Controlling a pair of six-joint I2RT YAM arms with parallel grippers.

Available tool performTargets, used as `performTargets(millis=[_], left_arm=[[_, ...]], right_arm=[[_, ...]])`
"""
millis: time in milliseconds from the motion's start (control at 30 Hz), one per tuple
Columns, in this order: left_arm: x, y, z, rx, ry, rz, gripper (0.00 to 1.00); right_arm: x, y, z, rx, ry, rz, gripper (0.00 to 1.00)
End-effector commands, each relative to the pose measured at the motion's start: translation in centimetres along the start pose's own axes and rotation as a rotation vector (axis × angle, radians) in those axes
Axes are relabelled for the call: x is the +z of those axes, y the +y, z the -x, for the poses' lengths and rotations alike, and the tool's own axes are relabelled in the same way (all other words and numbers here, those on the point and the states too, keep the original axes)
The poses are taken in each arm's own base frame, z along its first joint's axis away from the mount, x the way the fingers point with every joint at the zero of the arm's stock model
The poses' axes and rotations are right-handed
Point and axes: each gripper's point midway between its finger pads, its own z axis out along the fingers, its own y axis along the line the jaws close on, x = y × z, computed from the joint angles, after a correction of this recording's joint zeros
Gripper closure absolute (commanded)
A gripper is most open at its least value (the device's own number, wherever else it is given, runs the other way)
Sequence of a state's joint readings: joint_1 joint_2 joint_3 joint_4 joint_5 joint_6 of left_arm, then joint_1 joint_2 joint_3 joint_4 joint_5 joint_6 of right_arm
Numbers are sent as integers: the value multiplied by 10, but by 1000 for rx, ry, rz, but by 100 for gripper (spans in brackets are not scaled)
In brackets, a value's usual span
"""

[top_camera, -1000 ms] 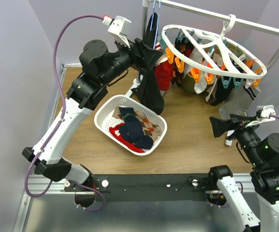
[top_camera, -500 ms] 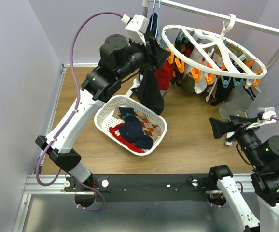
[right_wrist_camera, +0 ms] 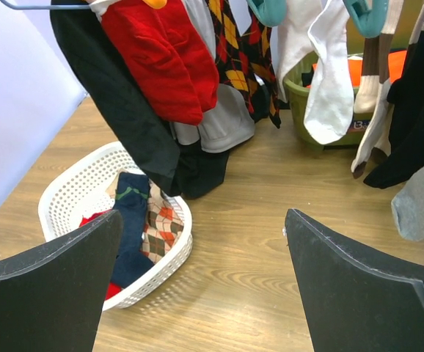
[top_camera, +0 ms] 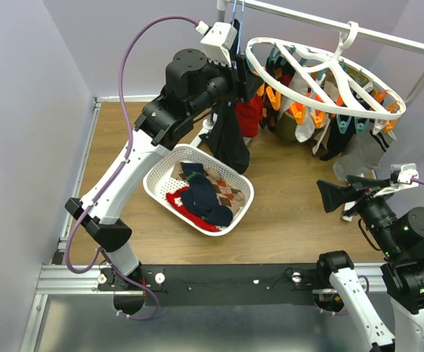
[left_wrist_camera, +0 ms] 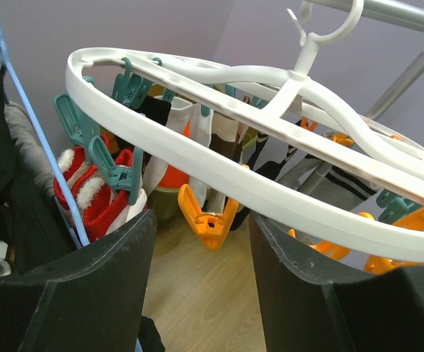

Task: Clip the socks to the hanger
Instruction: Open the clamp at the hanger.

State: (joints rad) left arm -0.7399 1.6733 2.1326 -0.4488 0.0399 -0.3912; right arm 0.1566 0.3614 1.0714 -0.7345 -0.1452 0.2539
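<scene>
The white oval hanger [top_camera: 309, 103] hangs from the rail at the back right, with orange and teal clips under its rim [left_wrist_camera: 197, 158]. Several socks are clipped to it, among them a red one with white trim [left_wrist_camera: 87, 192] and a red one [right_wrist_camera: 161, 59]. More socks [top_camera: 201, 198], navy [right_wrist_camera: 133, 220], argyle [right_wrist_camera: 161, 224] and red, lie in the white basket [top_camera: 161, 165]. My left gripper [top_camera: 246, 78] is raised at the hanger's left rim, open and empty, with an orange clip [left_wrist_camera: 209, 218] hanging just ahead between its fingertips. My right gripper [top_camera: 328, 195] stands open and empty low on the right, facing the basket.
A large black garment [top_camera: 228, 139] on a thin blue hanger [left_wrist_camera: 39, 147] hangs just left of the ring, beside my left gripper. A green bin [right_wrist_camera: 307, 99] stands on the floor behind the hung socks. The rail's upright [top_camera: 219, 44] stands at the back.
My left arm has moved slightly right and down, bringing its gripper closer to the hanger's left rim. The right arm has barely moved.
</scene>
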Motion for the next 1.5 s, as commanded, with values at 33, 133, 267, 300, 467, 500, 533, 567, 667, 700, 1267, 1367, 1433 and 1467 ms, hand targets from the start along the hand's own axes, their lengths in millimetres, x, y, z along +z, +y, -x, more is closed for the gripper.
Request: performTargets(millis=[33,133,267,300,467,500,533,567,667,700,1267,1367,1433,1467], left_arm=[[7,-1,1,15,-6,2,37],[7,-7,4,13,-14,-26,37],[9,-9,8,14,-31,-38,37],[9,-9,7,16,-31,-38,37],[14,-8,6,14,-35,-40,38],[15,-9,6,15,-37,-42,38],[15,-9,7,15,-41,-42,38],[17,-8,7,14,-42,-37,38],[19,-8,7,15,-50,-40,39],[19,-8,7,13,-51,-40,40],[19,-5,-9,-12,-34,-45,84],[18,-3,-11,-23,-31,-31,98],[18,0,-14,-39,-27,-15,100],[18,2,-13,-44,-36,-2,100]], right_arm=[[3,5,-5,-8,14,35,0],[6,6,-6,-12,24,47,0],[10,7,-7,-17,33,59,0],[11,7,-7,-18,32,59,0],[15,9,-7,-23,37,74,0],[16,10,-8,-23,39,79,0],[17,11,-9,-22,45,89,0],[18,12,-10,-20,48,96,0],[21,15,-13,-16,63,119,0],[21,17,-14,-16,67,126,0],[40,48,-96,134,366,388,0],[40,48,-114,144,414,413,0],[41,45,-133,172,446,402,0],[41,45,-138,189,449,406,0]])
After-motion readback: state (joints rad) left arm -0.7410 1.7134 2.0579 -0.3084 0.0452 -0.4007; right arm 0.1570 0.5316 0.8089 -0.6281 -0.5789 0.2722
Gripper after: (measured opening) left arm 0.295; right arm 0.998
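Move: Just ahead of the left fingers, the orange clamp hangs about 3 cm forward, 3 cm right and 1 cm lower, with the white rim some 3 cm above that clamp. The teal clip is about 9 cm forward, sideways level with this hand; the next orange clamp is 7 cm right, 1 cm back. From the right hand, the basket is some 26 cm forward, 36 cm left and 33 cm below, while the aimed-at clamp lies roughly 22 cm forward, 21 cm left and 12 cm higher. Easing forward and to the right beneath the hanger's rim, the left hand brings its half-open fingers around the orange clamp, then closes them on its two handles and sinks, about 3.5 cm in all, still pointing level. The right hand, fingers wide open, drops about 10 cm and swings 7 cm left towards the basket, tipping down and turning counter-clockwise, mostly late. ##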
